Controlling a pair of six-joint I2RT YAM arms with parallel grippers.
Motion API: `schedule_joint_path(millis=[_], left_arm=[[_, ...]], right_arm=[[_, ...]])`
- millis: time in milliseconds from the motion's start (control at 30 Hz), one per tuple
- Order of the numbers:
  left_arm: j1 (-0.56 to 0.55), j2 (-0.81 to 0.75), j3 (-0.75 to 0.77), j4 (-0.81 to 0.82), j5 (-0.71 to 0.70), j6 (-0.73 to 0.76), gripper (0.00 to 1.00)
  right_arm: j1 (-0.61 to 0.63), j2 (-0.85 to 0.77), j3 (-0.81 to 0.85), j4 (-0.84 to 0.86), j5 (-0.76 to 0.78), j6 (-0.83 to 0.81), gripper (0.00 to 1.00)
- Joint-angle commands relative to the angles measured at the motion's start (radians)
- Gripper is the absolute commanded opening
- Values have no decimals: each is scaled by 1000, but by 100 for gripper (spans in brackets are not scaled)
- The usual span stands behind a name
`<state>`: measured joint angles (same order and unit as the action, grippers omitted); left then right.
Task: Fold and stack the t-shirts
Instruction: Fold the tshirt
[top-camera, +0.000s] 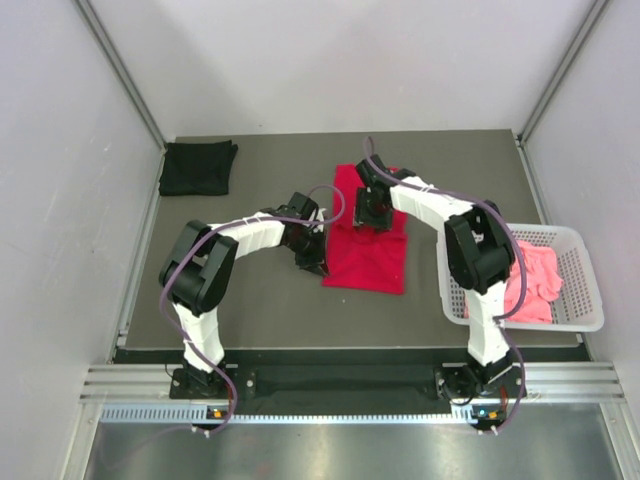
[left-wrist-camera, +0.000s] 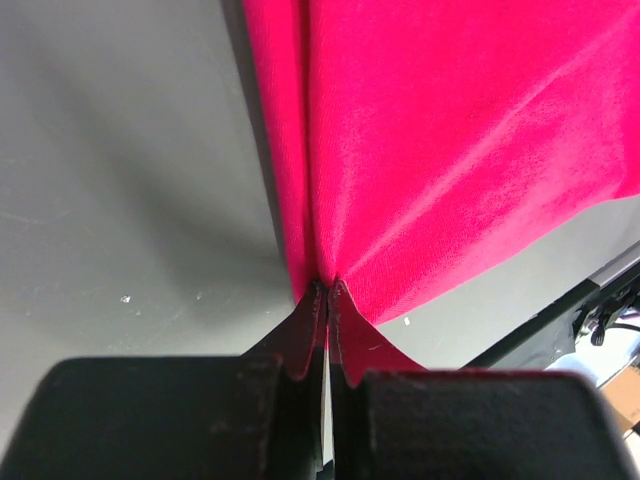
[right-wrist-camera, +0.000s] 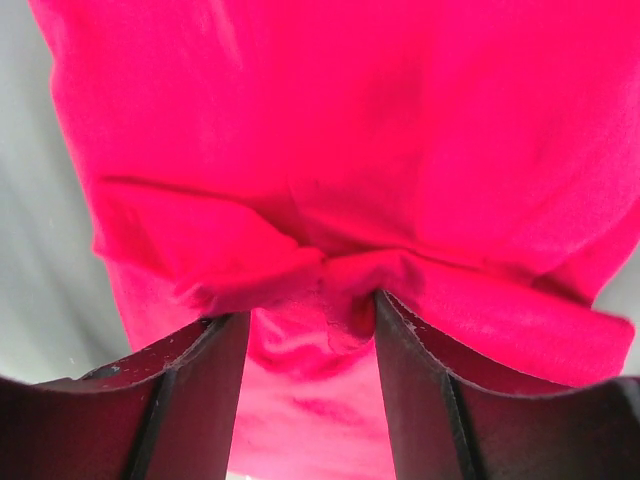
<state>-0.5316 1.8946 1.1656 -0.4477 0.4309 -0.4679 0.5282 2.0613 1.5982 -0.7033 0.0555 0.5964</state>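
Note:
The bright red t-shirt (top-camera: 368, 255) lies partly folded in the middle of the table. My left gripper (top-camera: 315, 262) is at its left edge and is shut on a pinch of the red cloth (left-wrist-camera: 450, 150), the jaws (left-wrist-camera: 327, 287) pressed together on the hem. My right gripper (top-camera: 372, 214) sits on the shirt's far part. Its jaws stand apart (right-wrist-camera: 310, 307), with a bunched fold of red cloth (right-wrist-camera: 350, 130) pushed up between the tips. A black t-shirt (top-camera: 198, 167) lies folded at the back left corner. The salmon pink t-shirt (top-camera: 535, 285) is crumpled in the basket.
A white lattice basket (top-camera: 590, 268) stands at the table's right edge, beside the right arm. The grey table top (top-camera: 260, 300) is bare around the red shirt. Grey walls with metal rails close in the left, right and back.

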Motion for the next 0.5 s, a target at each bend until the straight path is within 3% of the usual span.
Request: schedule_joint_path(millis=[0, 333, 467], left_arm=[[1, -17, -18, -26, 14, 38, 0], [4, -14, -7, -10, 25, 31, 0], [5, -20, -12, 4, 34, 29, 0]], right_arm=[[0, 26, 101, -13, 58, -24, 53], [-34, 166, 469, -157, 136, -156, 54], [-30, 74, 406, -217, 90, -144, 54]])
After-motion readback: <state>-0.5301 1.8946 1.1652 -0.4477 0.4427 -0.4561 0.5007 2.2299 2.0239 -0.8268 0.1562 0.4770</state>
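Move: The right hand hangs half open just over the crumpled ridge across the red t-shirt, some 3 cm below it. The middle of the shirt's far half lies about 9 cm ahead, no distance sideways and 4 cm down; the white basket is some 38 cm to the right and 12 cm back. From the left hand, already pinching the near left corner, that far half lies about 20 cm ahead and 11 cm right. The half-open right hand sweeps about 8 cm forward over the t-shirt, rising 5 cm; the left keeps its corner. ##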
